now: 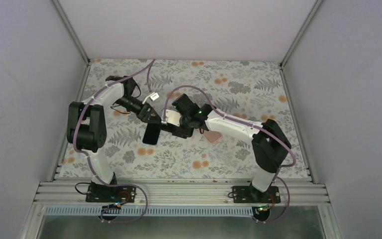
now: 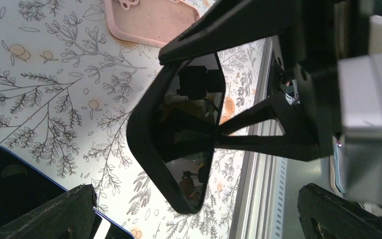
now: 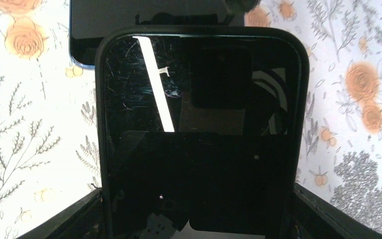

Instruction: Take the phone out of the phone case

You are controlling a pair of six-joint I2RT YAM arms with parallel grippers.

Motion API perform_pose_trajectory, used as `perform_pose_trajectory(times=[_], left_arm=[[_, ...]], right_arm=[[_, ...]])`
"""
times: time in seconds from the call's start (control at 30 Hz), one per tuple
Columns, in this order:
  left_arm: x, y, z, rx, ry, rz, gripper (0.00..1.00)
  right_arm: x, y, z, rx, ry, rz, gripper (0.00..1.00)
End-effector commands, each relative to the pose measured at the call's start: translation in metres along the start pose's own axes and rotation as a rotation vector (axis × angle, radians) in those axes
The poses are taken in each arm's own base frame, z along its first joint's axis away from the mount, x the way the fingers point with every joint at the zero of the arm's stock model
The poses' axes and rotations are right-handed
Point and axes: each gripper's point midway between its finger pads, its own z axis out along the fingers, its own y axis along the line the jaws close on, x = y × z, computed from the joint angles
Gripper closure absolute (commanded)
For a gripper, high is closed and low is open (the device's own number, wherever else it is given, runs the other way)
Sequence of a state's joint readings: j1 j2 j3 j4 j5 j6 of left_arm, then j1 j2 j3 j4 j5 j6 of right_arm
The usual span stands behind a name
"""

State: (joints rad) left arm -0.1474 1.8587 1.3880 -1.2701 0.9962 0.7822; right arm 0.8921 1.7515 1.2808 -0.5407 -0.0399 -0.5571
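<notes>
My right gripper (image 3: 199, 211) is shut on a black phone case (image 3: 199, 124) and holds it above the table. The case's glossy, scratched face reflects light like a phone screen. The case also shows in the left wrist view (image 2: 179, 139), pinched between the right gripper's fingers (image 2: 258, 134). My left gripper (image 2: 199, 209) is wide open and empty, close in front of the case's free end. In the top view the two grippers, left (image 1: 154, 118) and right (image 1: 171, 128), meet at the table's middle.
A dark phone with a blue edge (image 3: 144, 20) lies flat on the floral mat beyond the held case, and shows by my left finger (image 2: 10, 179). An empty pink case (image 1: 212, 136) (image 2: 149, 20) lies on the mat under the right arm. The aluminium rail (image 1: 179, 191) runs along the near edge.
</notes>
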Motion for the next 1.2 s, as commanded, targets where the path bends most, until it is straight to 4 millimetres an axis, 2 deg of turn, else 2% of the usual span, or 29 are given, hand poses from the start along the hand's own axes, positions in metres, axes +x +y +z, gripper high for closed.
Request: perform_pose_trajectory(times=[0.0, 0.07, 0.33, 0.43, 0.6, 0.67, 0.7, 0.73, 0.77, 0.8, 0.9, 0.97, 1.03, 1.17], left_arm=[[-0.013, 0.005, -0.003, -0.003, -0.031, 0.009, 0.00], [-0.014, 0.005, -0.003, 0.009, -0.032, 0.004, 0.02], [-0.015, -0.001, -0.003, 0.046, -0.034, 0.005, 0.29], [-0.018, -0.009, -0.004, 0.084, -0.049, 0.010, 0.44], [-0.015, -0.016, -0.003, 0.098, -0.054, 0.008, 0.78], [-0.014, -0.019, -0.003, 0.102, -0.056, 0.012, 0.90], [-0.014, -0.020, -0.003, 0.102, -0.056, 0.015, 0.97], [-0.014, -0.021, -0.003, 0.101, -0.058, 0.019, 0.98], [-0.015, -0.022, -0.004, 0.099, -0.061, 0.024, 0.98], [-0.015, -0.023, -0.005, 0.095, -0.060, 0.032, 0.98], [-0.013, -0.027, -0.009, 0.057, -0.044, 0.083, 0.98], [-0.008, -0.030, -0.012, 0.021, -0.022, 0.124, 0.98], [-0.001, -0.033, -0.017, -0.026, 0.008, 0.172, 0.98], [0.012, -0.045, -0.024, -0.107, 0.055, 0.273, 0.98]], right_arm=[[-0.048, -0.018, -0.024, 0.079, -0.136, -0.013, 0.38], [-0.054, -0.019, -0.026, 0.085, -0.147, -0.017, 0.38], [-0.077, -0.025, -0.030, 0.141, -0.188, -0.034, 0.38], [-0.081, -0.031, -0.028, 0.175, -0.183, -0.040, 0.38], [-0.083, -0.040, -0.029, 0.226, -0.189, -0.041, 0.38], [-0.083, -0.040, -0.029, 0.232, -0.187, -0.044, 0.36], [-0.082, -0.040, -0.029, 0.230, -0.183, -0.045, 0.31], [-0.081, -0.038, -0.028, 0.222, -0.180, -0.047, 0.22], [-0.079, -0.034, -0.028, 0.200, -0.176, -0.047, 0.06], [-0.075, -0.028, -0.028, 0.160, -0.162, -0.050, 0.01], [-0.064, -0.015, -0.038, 0.078, -0.149, -0.056, 0.00], [-0.055, -0.011, -0.053, 0.011, -0.174, -0.055, 0.00], [-0.044, -0.013, -0.079, -0.051, -0.214, -0.045, 0.00], [-0.021, -0.024, -0.102, -0.145, -0.261, 0.016, 0.00]])
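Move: The right hand already holds the black-cased phone across its middle, with the left gripper waiting about 10 cm to its left, 3 cm farther out and 5 cm higher. From the left hand, the held phone's middle is some 9 cm right, 3 cm back and 6 cm down. On the table, about 9 cm below the right hand, the bare phone lies 13 cm left and 4 cm ahead, the pink case 13 cm right and 3 cm ahead. Leftward and up, about 4 cm each way, the right hand carries the phone into the waiting left gripper, tilting some 10 degrees. The left fingers shut from wide open across the thickness of its left end; then the right fingers open, let go and draw off about 5 cm right and 3 cm up. The left hand keeps its pinch and eases about 2 cm back and slightly up. ##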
